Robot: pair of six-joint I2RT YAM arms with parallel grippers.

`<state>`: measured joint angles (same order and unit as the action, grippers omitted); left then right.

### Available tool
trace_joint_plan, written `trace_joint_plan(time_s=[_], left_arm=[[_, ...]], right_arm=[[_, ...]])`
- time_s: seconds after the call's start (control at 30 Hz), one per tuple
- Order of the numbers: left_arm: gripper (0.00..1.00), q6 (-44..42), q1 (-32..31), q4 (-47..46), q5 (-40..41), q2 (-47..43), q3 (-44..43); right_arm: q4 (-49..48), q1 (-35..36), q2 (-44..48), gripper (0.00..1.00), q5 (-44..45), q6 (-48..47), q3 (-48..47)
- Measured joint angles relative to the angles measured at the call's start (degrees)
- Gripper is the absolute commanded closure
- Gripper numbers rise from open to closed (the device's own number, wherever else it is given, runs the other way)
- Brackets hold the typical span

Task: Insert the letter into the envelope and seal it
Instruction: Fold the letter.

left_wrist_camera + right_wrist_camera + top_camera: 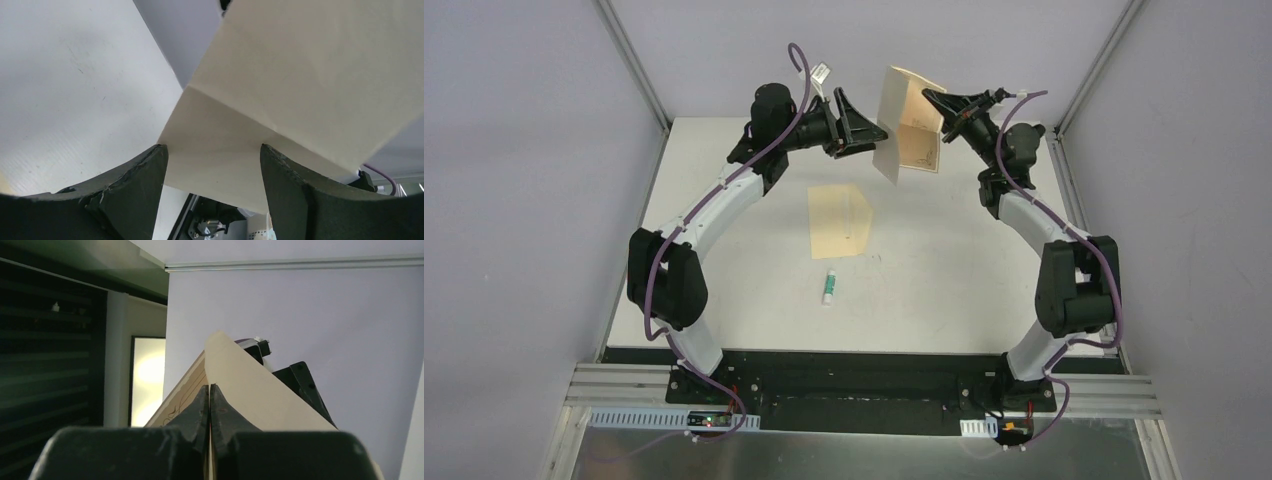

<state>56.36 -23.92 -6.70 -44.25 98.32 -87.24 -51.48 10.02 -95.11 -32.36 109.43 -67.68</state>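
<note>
The letter [909,125], a pale cream folded sheet with faint line drawings on one face, hangs in the air over the table's far edge. My right gripper [934,100] is shut on its upper right edge; in the right wrist view the closed gripper [210,386] pinches the letter [255,390]. My left gripper [876,133] is open at the sheet's lower left. In the left wrist view a corner of the letter [280,90] lies between the spread fingers [150,170] of that gripper [212,147], without being clamped. The yellow-tan envelope [839,222] lies flat mid-table, its flap open.
A small white-green tube [828,286] lies just in front of the envelope. The white table [944,270] is bounded by metal frame rails [634,70] and grey walls on the left, right and back. Both arm bases stand at the near edge.
</note>
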Motion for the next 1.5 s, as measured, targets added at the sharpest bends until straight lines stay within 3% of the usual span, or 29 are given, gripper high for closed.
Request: trace_joint_plan(time_s=[0.3,0.63,1.5], left_arm=[[0.31,-7.15,-0.52,4.83,0.55,0.11,-3.76],[0.29,-23.23,-0.52,21.94,5.79,0.02,-8.92],[0.28,-50.66,-0.46,36.28,5.03,-5.44,-15.39]], right_arm=[[-6.01,2.34,-5.01,1.00,1.81,7.89,0.83],[-9.55,3.02,-5.20,1.00,2.23,7.89,0.48],[-11.19,4.76,-6.97,1.00,2.38,7.89,-1.31]])
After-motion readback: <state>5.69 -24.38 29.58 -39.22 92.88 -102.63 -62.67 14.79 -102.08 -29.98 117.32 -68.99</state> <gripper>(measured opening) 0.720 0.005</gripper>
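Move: My right hand already pinches the letter near its upper edge; the sheet's middle is about 3 cm to that hand's left, 3 back and 3 below. From my open left hand the middle is some 7 cm right, 3 ahead and 3 higher, with the near panel reaching my left fingertips. The envelope lies on the table about 7 cm left, 2 ahead and 32 below my left hand; the glue stick about 9 left, 13 back and 32 below. With my left fingers kept wide open beside the hanging panel, I roll that hand some 40 degrees about its own pointing line, clockwise seen from behind it, dipping slightly and then drawing off left, a little back and up, about 5 cm in all. My right hand keeps its pinch and brings the letter about 3 cm left with a brief dip, then holds still. ##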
